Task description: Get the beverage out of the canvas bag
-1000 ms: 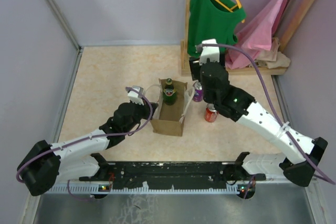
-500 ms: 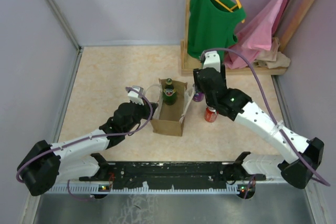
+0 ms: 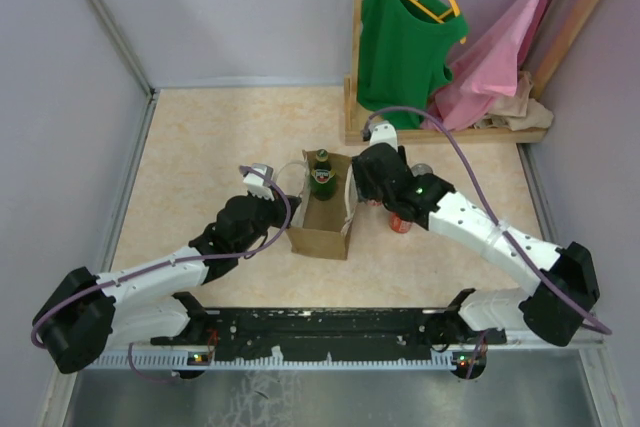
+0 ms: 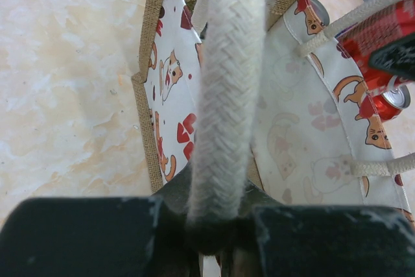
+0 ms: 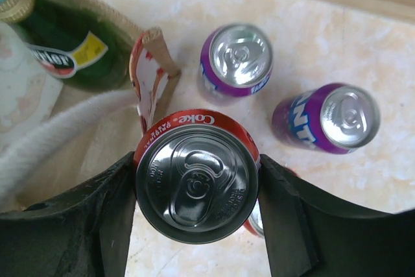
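Note:
The tan canvas bag (image 3: 318,235) stands open at the table's middle, with a green glass bottle (image 3: 321,175) upright at its far end. My left gripper (image 3: 266,187) is shut on the bag's left white rope handle (image 4: 230,95) and holds it up. My right gripper (image 3: 370,179) is shut on a red Coke can (image 5: 196,183), held upright by the bag's right rim (image 5: 154,63). The bottle (image 5: 71,56) and the other rope handle (image 5: 58,134) lie to its left in the right wrist view. The bag's lining (image 4: 295,134) is white with cartoon prints.
Two purple cans (image 5: 238,60) (image 5: 331,118) stand on the table right of the bag. Another red can (image 3: 400,222) stands under my right arm. A wooden clothes rack (image 3: 356,47) with green and pink garments stands at the back right.
My right gripper has moved left and nearer, from over the cans to the bag's right rim. The left arm and the bag have not moved.

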Robot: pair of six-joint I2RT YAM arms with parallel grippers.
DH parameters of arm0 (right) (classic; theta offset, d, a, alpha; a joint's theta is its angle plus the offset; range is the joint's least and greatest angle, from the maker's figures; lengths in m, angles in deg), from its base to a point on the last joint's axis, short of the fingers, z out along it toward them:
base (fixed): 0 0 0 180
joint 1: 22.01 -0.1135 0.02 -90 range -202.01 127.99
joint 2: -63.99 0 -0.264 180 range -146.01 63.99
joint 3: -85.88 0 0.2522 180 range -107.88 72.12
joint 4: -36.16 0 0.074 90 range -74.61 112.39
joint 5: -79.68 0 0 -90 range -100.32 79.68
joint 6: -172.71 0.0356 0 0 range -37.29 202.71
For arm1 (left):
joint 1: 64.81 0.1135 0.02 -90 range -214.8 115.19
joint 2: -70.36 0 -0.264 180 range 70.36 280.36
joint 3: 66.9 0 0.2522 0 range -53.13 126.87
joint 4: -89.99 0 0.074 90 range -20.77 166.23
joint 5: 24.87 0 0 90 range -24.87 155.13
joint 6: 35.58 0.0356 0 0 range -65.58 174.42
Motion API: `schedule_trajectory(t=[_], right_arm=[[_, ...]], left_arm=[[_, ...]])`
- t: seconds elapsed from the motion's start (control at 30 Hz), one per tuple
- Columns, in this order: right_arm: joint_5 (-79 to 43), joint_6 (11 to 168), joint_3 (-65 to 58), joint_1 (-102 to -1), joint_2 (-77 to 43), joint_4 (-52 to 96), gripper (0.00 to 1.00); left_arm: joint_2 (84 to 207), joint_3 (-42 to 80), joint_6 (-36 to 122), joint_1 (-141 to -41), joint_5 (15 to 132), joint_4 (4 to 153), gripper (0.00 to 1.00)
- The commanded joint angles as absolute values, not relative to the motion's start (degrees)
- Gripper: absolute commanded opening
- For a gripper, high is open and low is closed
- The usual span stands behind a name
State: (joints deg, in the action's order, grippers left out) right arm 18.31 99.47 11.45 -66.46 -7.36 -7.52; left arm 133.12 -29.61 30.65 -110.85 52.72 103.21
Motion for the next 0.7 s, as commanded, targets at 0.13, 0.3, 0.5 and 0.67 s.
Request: schedule_trajectory(t=[0.13, 0.3, 0.5, 0.67], right_arm=[[16.35, 102.75, 13.51, -66.31, -10.79, -1.32, 0.00], [16.65, 103.65, 15.79, -66.31, -12.79, 0.09, 0.00], [17.11, 105.50, 17.94, -66.32, -14.51, 0.93, 0.00], [17.23, 105.97, 18.44, -66.33, -11.80, 1.46, 0.00]], left_arm=[[134.42, -28.92, 30.95, -111.30, 53.69, 100.66, 0.00], [134.60, -28.75, 31.04, -111.30, 53.94, 100.66, 0.00], [134.52, -28.75, 31.12, -111.26, 53.89, 100.33, 0.00], [134.58, -28.88, 31.00, -111.30, 53.70, 100.22, 0.00]])
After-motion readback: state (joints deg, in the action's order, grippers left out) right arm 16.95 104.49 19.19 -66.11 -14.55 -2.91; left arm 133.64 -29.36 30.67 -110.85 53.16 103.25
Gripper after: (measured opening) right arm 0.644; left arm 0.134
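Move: The right hand already holds a Coke can. The bare table spot it is going to lies about 16 cm below and 1 cm back, straight beneath sideways. The bag's right wall is roughly 5 cm to its left and level fore-and-aft, a red can 7 cm right and 2 cm back. One Fanta can stands some 10 cm ahead and 3 cm right, the other 7 cm ahead and 11 cm right. From the left hand, the spot is about 18 cm right, level fore-and-aft, 12 cm below. Almost straight down, the right hand lowers the held Coke can about 8 cm beside the bag, into the gap between the bag's right wall and the red can, its fingers tipping some 10 degrees further down. Its grip stays shut on the can, while its left side comes against the wall and handle, pushing them inward. The left hand stays put, still holding the bag's rope handle. ##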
